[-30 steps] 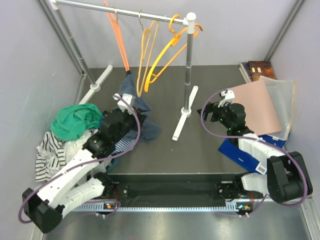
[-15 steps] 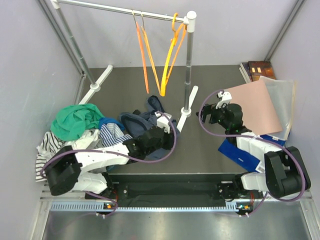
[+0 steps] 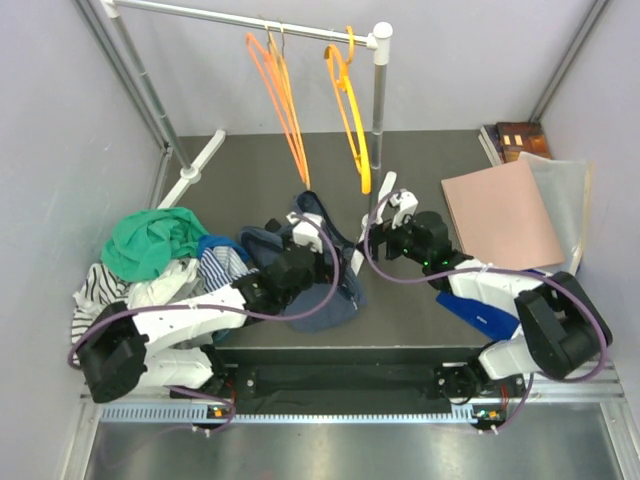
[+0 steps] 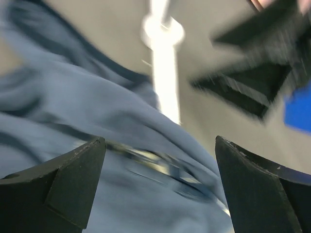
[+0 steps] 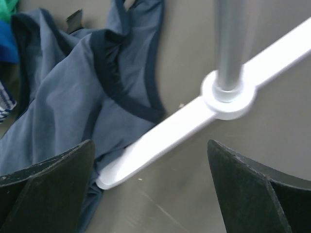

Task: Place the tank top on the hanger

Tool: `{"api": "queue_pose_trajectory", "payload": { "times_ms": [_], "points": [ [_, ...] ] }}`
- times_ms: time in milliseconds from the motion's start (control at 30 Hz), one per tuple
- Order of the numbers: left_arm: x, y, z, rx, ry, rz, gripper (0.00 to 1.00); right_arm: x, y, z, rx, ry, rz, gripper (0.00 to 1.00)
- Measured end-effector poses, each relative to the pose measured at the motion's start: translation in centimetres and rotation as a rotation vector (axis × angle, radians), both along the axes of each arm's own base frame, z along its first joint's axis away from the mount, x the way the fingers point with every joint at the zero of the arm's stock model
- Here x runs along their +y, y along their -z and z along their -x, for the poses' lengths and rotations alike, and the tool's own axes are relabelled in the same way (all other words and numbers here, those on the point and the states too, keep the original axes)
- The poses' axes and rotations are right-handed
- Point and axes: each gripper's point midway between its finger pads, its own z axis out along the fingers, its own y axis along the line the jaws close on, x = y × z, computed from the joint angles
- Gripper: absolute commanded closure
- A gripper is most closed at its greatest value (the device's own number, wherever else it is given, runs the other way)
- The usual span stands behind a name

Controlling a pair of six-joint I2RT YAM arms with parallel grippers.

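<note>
The navy tank top [image 3: 318, 298] lies crumpled on the table by the rack's right foot, straps toward the back. It also shows in the left wrist view [image 4: 87, 107] and the right wrist view [image 5: 68, 92]. The amber hanger [image 3: 350, 110] hangs on the rail near the right pole. My left gripper [image 3: 335, 268] is open just above the tank top, jaws wide apart [image 4: 160, 194], with the view blurred. My right gripper [image 3: 378, 240] is open and empty over the rack's white foot [image 5: 180, 126], at the top's right edge [image 5: 150, 194].
A redder orange hanger [image 3: 280, 90] hangs left of the amber one. The rack's right pole [image 3: 377, 110] stands between the grippers. A green garment [image 3: 150, 240] and striped cloths [image 3: 100, 295] are piled at left. A pink sheet [image 3: 500, 215], books [image 3: 520, 135] and a blue object [image 3: 480, 310] are at right.
My left arm swung right with the tank top, which now lies by the rack's foot. My right gripper moved left to the foot. The hangers shifted and swung on the rail.
</note>
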Motion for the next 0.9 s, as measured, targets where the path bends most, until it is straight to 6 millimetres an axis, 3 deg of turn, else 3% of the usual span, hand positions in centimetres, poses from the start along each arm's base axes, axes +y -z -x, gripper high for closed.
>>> {"api": "queue_pose_trajectory", "payload": {
  "times_ms": [167,333,367,433,467,600,800,900],
  "points": [
    [5.5,-0.1,-3.6,0.005,-0.188,0.022,0.01,3.3,1.3,0.9,0.052,-0.089,-0.017,0.05],
    [9.3,2.7,-4.5,0.078,-0.298,-0.015,0.06,6.5,2.1,2.0,0.099,-0.188,-0.049,0.25],
    [9.8,3.1,-4.7,0.093,-0.319,-0.012,0.08,6.9,2.1,2.0,0.104,-0.198,-0.057,0.37],
    [11.2,4.0,-5.5,0.123,-0.369,-0.002,0.12,8.2,2.2,2.8,0.121,-0.243,-0.067,0.53],
    [11.8,4.4,-5.8,0.135,-0.392,0.0,0.13,8.7,2.2,3.1,0.13,-0.26,-0.074,0.7],
    [14.3,6.5,-7.2,0.197,-0.487,0.014,0.23,10.0,2.3,4.7,0.159,-0.32,-0.089,0.99],
    [15.5,11.1,-7.5,0.322,-0.53,-0.026,0.37,11.2,2.6,7.2,0.192,-0.387,-0.078,1.0],
    [15.4,11.4,-8.0,0.332,-0.525,-0.017,0.51,11.9,2.5,9.4,0.211,-0.441,-0.056,0.98]
  ]
}}
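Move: The right hand is to pinch the tank top lying crumpled on the table, its middle about 19 cm to this hand's left, 8 cm back and 9 cm below. From the left hand that middle is roughly 9 cm left, 3 cm back and 12 cm down. The rack foot stands some 7 cm ahead of the right hand, 2 cm to its right and 11 cm lower; the striped cloth lies around 32 cm left of the left hand, 5 cm back and 11 cm below. Leftwards and back, sinking only slightly, the right hand sweeps about 12 cm left over the tank top, shuts fully on a fold of it and keeps drawing back. The left hand swings some 15 cm left and forward across the tank top, then drops to its far left part, turning 30 degrees counter-clockwise and tipping down, its fingers closing partway around the cloth's edge band. ##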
